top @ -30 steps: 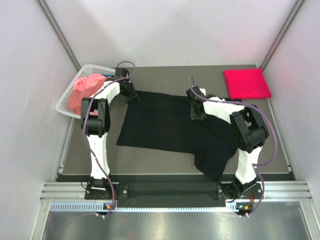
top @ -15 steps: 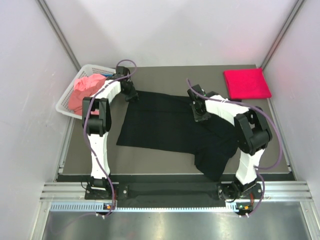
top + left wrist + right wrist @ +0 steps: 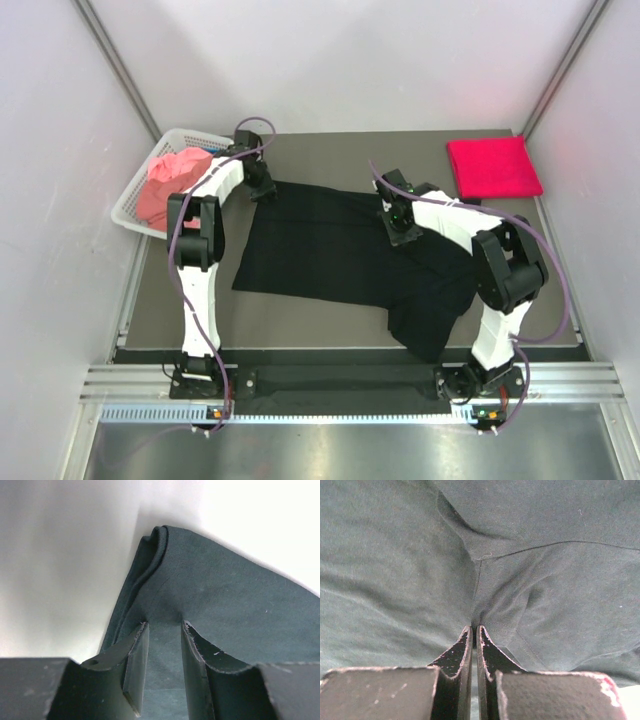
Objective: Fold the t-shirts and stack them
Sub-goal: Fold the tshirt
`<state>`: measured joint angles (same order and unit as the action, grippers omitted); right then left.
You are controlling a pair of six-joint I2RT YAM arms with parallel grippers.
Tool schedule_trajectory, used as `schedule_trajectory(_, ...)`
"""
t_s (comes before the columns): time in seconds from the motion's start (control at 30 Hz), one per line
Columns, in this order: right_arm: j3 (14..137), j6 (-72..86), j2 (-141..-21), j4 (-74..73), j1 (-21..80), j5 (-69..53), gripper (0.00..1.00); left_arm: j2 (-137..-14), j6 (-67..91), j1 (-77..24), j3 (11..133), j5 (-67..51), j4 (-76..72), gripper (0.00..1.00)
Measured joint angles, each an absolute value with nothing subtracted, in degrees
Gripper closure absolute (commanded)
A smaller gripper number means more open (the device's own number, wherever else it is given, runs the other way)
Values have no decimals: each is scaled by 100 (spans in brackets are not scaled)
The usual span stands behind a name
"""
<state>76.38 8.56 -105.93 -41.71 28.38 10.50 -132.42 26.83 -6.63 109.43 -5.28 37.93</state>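
Observation:
A black t-shirt (image 3: 330, 250) lies spread across the middle of the table, with its near right part bunched. My left gripper (image 3: 262, 190) is at the shirt's far left corner. In the left wrist view it (image 3: 164, 624) is part open at a thick fold of the black cloth (image 3: 225, 595). My right gripper (image 3: 400, 222) is on the shirt's far right part. In the right wrist view it (image 3: 474, 628) is shut on a small pinch of the cloth (image 3: 395, 580). A crimson red t-shirt (image 3: 492, 167) lies folded at the far right. A salmon pink t-shirt (image 3: 172, 178) is heaped in the basket.
The white lattice basket (image 3: 135, 195) stands at the far left edge of the table. White walls enclose the table on three sides. A metal rail (image 3: 340, 385) runs along the near edge by the arm bases.
My right arm's elbow has swung out to the right, and its gripper has shifted slightly on the shirt. The left gripper stays at the same corner.

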Motion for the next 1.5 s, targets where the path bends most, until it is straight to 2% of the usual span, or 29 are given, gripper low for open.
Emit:
schedule_trajectory(0.37, 7638, 703, -10582, -4174, 2838, 974, 100, -13131, 2443, -674, 10973, -495, 4117, 60)
schedule_trajectory(0.7, 7638, 722, -10582, -4112, 2838, 869, 100, -11775, 2536, -668, 9432, -183, 4086, 62)
schedule_trajectory(0.9, 7638, 725, -10582, -4066, 2840, 799, 100, -11730, 2689, -668, 8995, -163, 3892, 62)
schedule_trajectory(1.3, 7498, 753, -10582, -3900, 2838, 709, 100, -11924, 2753, -668, 9002, 97, 3544, 64)
schedule_trajectory(1.37, 7498, 755, -10582, -3896, 2838, 696, 100, -11974, 2757, -668, 9002, 97, 3533, 68)
schedule_trajectory(1.47, 7498, 755, -10582, -3896, 2838, 696, 100, -11987, 2773, -668, 9013, 130, 3527, 87)
schedule_trajectory(1.5, 7498, 755, -10582, -3896, 2838, 696, 100, -11992, 2783, -668, 9039, 145, 3533, 97)
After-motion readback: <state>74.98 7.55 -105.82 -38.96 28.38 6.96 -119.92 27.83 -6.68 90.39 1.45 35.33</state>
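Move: Behind the left hand by about 7 cm, some 3 cm to its left and roughly level with its tips, is the spot on the black t-shirt's left edge to be pinched. The shirt's far left corner is about 4 cm ahead and 1 cm left of this hand; the basket's middle stands some 22 cm left and 2 cm ahead. From the right hand, the edge spot is roughly 38 cm left, 7 cm ahead and 2 cm lower. Hopping back along the t-shirt's left edge, the left hand rises about 3 cm as it draws back some 8 cm and slightly left, then sinks to the cloth, easing 1–2 cm forward again. Its half-open fingers close there on the edge just below the crease. The right hand, still shut on the cloth near the sleeve seam, seems to keep its pinch, drifting about 1 cm left. ##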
